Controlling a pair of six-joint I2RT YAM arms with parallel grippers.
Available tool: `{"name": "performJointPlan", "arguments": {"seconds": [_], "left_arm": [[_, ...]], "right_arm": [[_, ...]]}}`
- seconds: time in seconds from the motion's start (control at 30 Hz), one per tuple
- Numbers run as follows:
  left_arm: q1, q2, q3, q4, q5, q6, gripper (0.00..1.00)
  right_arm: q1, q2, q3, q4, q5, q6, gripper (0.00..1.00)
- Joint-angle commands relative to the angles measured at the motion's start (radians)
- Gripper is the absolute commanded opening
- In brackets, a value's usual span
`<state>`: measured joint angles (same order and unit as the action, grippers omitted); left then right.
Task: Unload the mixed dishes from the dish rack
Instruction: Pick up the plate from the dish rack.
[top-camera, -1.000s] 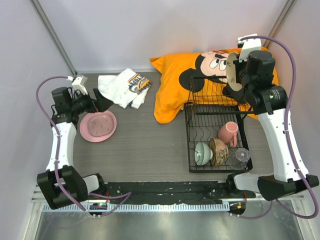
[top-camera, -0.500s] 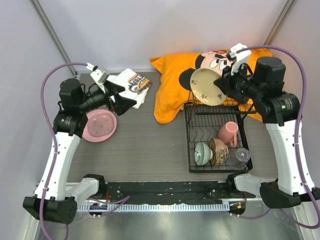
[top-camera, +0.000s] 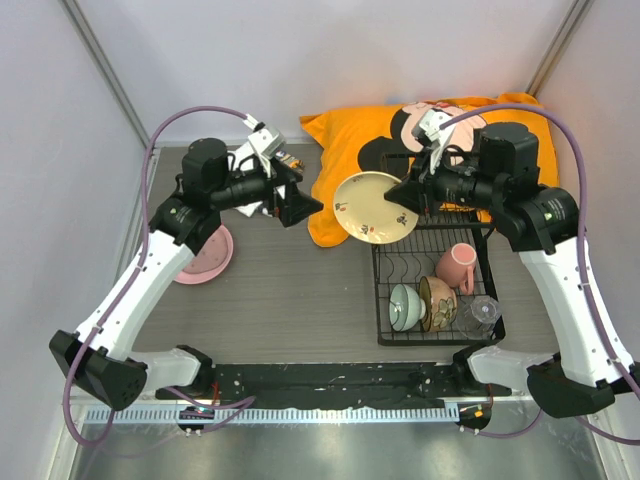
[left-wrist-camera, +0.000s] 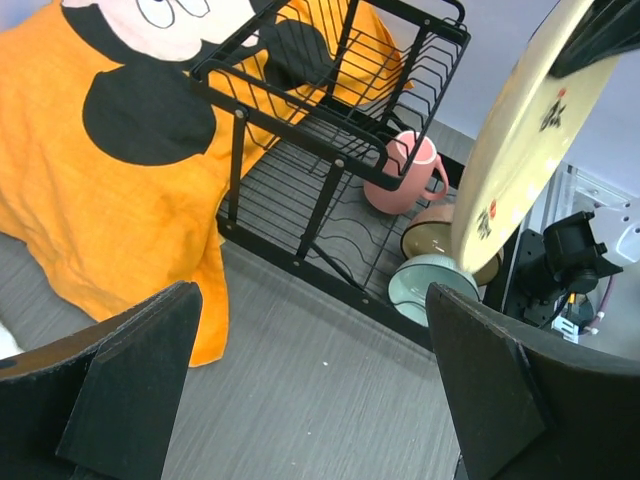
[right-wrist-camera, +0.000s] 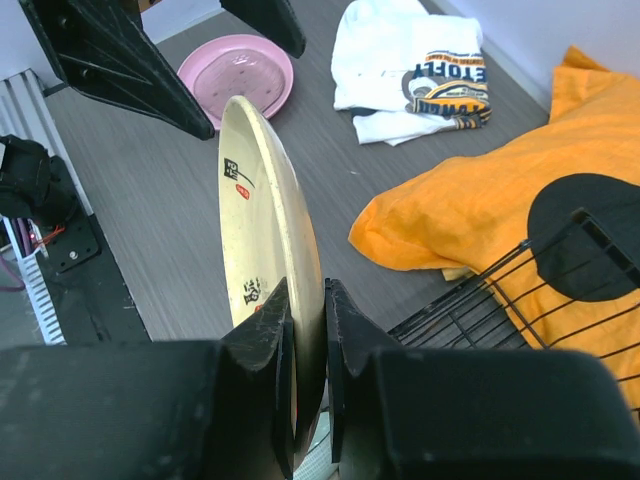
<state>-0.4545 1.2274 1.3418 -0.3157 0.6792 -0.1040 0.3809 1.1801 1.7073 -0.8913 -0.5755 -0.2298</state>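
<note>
My right gripper (top-camera: 405, 192) (right-wrist-camera: 308, 290) is shut on the rim of the tan speckled plate (top-camera: 372, 207) (right-wrist-camera: 265, 200). It holds the plate on edge in the air, just left of the black wire dish rack (top-camera: 435, 270) (left-wrist-camera: 330, 130). My left gripper (top-camera: 300, 205) (left-wrist-camera: 312, 300) stands wide open and empty, a short way left of that plate (left-wrist-camera: 510, 130). In the rack sit a pink mug (top-camera: 457, 266) (left-wrist-camera: 405, 180), a pale green bowl (top-camera: 404, 306) (left-wrist-camera: 430, 285), a brown patterned bowl (top-camera: 438, 302) and a small clear glass (top-camera: 481, 314). The pink plate (top-camera: 205, 262) (right-wrist-camera: 237, 75) lies on the table at the left, partly hidden by the left arm.
An orange Mickey Mouse cloth (top-camera: 340, 150) (right-wrist-camera: 500, 200) lies behind the rack and under its far end. A folded white shirt (right-wrist-camera: 410, 60) lies at the back of the table. Grey walls close in the back and both sides.
The right arm has swung the tan plate from above the rack's far end leftwards and towards the front, off the rack's left side. The left arm has moved right from the pink plate towards it, still open.
</note>
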Motion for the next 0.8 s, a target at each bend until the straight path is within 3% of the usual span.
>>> {"name": "performJointPlan", "arguments": {"seconds": [0.0,0.37,0.5,0.6,0.63,0.7,0.73,0.77], "left_arm": [[-0.053,0.027,0.085,0.026,-0.036,0.006,1.00],[-0.121,0.081,0.103,0.027,-0.004,0.012,0.99],[-0.133,0.104,0.103,0.027,0.006,0.004,0.87],[-0.142,0.119,0.097,0.029,0.016,-0.005,0.65],[-0.144,0.121,0.089,0.032,0.016,-0.006,0.51],[-0.144,0.118,0.080,0.036,0.010,-0.010,0.37],[-0.144,0.115,0.071,0.038,-0.001,-0.010,0.21],[-0.144,0.110,0.065,0.043,-0.003,-0.008,0.14]], "right_arm": [[0.029,0.029,-0.008,0.045,-0.030,0.007,0.01],[0.092,0.092,-0.009,0.048,-0.004,-0.020,0.01],[0.099,0.101,0.006,0.048,-0.017,-0.019,0.01],[0.099,0.110,0.017,0.048,-0.024,-0.011,0.02],[0.099,0.112,0.018,0.048,-0.026,-0.009,0.02],[0.101,0.110,0.012,0.051,-0.026,-0.011,0.04],[0.102,0.108,0.006,0.051,-0.024,-0.013,0.06],[0.101,0.107,0.002,0.052,-0.024,-0.014,0.08]]}}
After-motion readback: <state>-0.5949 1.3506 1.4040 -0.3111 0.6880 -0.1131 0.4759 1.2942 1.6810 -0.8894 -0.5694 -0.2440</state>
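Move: The held plate's middle lies about 11 cm to the right of the left hand, some 3 cm back and roughly level with it. From the right hand, whose fingers already grip its rim, it is about 4 cm left, 1 cm back and 3 cm lower. Under that hand, the rack's upper tier is about 9 cm ahead, 9 right and 22 down; the pink mug 3 back, 15 right and the green bowl 11 back, 4 right, both nearly 40 cm below. The left hand, fingers wide open, reaches about 5 cm to the right towards the plate's near rim, swinging slightly clockwise, and only late in the reach do its fingers close around that rim until they are nearly shut. Meanwhile the right hand keeps its pinch on the rim and brings the plate to meet it, sinking about 4 cm while going some 3.5 cm left and tipping its fingers a little further down, most of this early on before it slows almost to a stop. ##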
